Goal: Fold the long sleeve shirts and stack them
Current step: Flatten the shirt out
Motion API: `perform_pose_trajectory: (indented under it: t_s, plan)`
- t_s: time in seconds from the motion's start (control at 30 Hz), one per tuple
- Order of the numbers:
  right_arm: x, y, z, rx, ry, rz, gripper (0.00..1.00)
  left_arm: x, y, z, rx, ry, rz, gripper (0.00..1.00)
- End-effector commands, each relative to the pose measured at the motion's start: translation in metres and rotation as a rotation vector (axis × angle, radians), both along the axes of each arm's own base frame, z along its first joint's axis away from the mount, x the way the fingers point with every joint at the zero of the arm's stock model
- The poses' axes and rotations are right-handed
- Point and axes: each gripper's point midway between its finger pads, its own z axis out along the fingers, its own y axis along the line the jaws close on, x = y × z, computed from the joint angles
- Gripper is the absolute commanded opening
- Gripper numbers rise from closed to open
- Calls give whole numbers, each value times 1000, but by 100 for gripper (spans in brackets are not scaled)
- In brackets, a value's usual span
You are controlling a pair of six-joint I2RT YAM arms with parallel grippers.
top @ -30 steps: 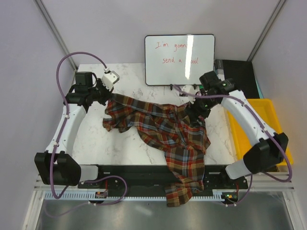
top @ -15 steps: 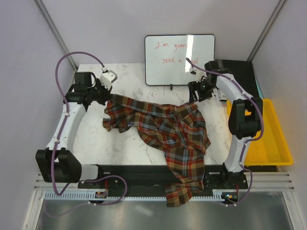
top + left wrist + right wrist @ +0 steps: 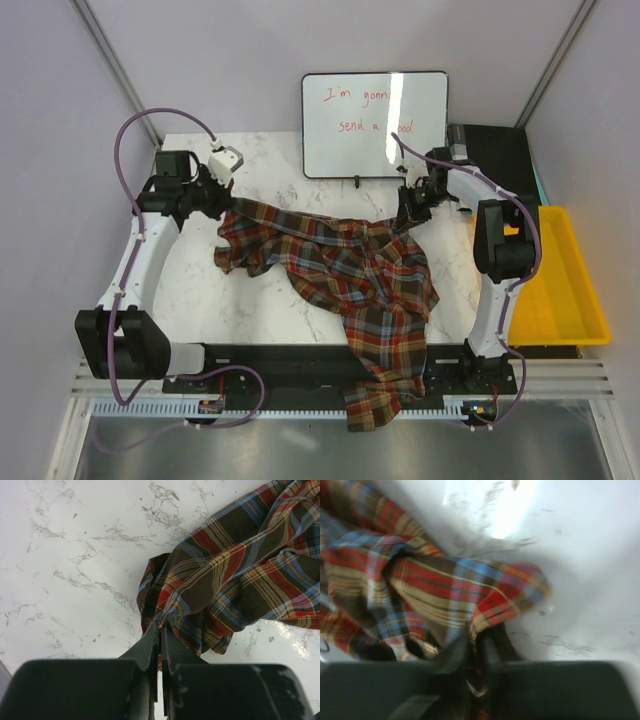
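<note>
One long sleeve shirt (image 3: 350,270), plaid in red, dark green and blue, lies crumpled across the marble table (image 3: 250,300). Its lower end hangs over the front edge. At the shirt's back left corner my left gripper (image 3: 222,203) is shut on a bunched fold. The left wrist view shows the jaws (image 3: 161,622) pinching the cloth (image 3: 240,570) well above the table. My right gripper (image 3: 408,213) sits at the back right corner. In the blurred right wrist view its fingers (image 3: 476,637) stand close together with a fold of the shirt (image 3: 435,590) between them.
A whiteboard (image 3: 375,122) with red writing stands at the back of the table. A yellow bin (image 3: 560,290) sits off the right side, with a black box (image 3: 495,150) behind it. Bare marble shows at the front left.
My right arm swung from over the shirt's right side to the back right corner and came down there. Its jaws closed on the cloth. The left gripper has kept still.
</note>
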Motion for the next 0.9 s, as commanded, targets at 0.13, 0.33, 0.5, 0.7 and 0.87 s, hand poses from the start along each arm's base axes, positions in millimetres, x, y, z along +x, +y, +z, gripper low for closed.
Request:
perform_pose_trajectory:
  t_s: [0.13, 0.33, 0.5, 0.7, 0.87]
  plan:
    - [7, 1, 186, 228, -455, -19, 0, -18, 7, 77, -83, -180, 57, 2]
    - [-13, -55, 388, 141, -1042, -209, 0, -43, 12, 202, -101, -490, 100, 2]
    - [-75, -73, 511, 103, -1397, -334, 0, -85, 12, 309, -131, -752, 116, 2]
    - [-175, -94, 604, 75, -1727, -487, 0, -167, 13, 370, -133, -1003, 128, 2]
    - [-261, -108, 649, 44, -1937, -584, 0, -226, 25, 407, -151, -1165, 209, 2]
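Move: The shirt's right corner lies between the right fingers, about 1 cm below the hand point; the markers are some 8 cm ahead and 5 cm right. The lower sleeve trails over the table's front edge, roughly 34 cm back and 4 cm left, and the yellow bin is about 31 cm right, 11 cm back. The left hand already holds the left corner, about 1 cm below its hand point; the right corner is some 37 cm to its right, 2 cm farther out and 17 cm lower. Right fingers finish shutting on the shirt's right corner, then the arm whips it up about 60 cm, also drawing back some 20 cm and slightly right, its wrist pitching up until the fingers no longer point down. The left hand keeps its pinch on the left corner and, starting a beat later, rises nearly 40 cm, then swings back as well, fingers tipping up about 60 degrees. ##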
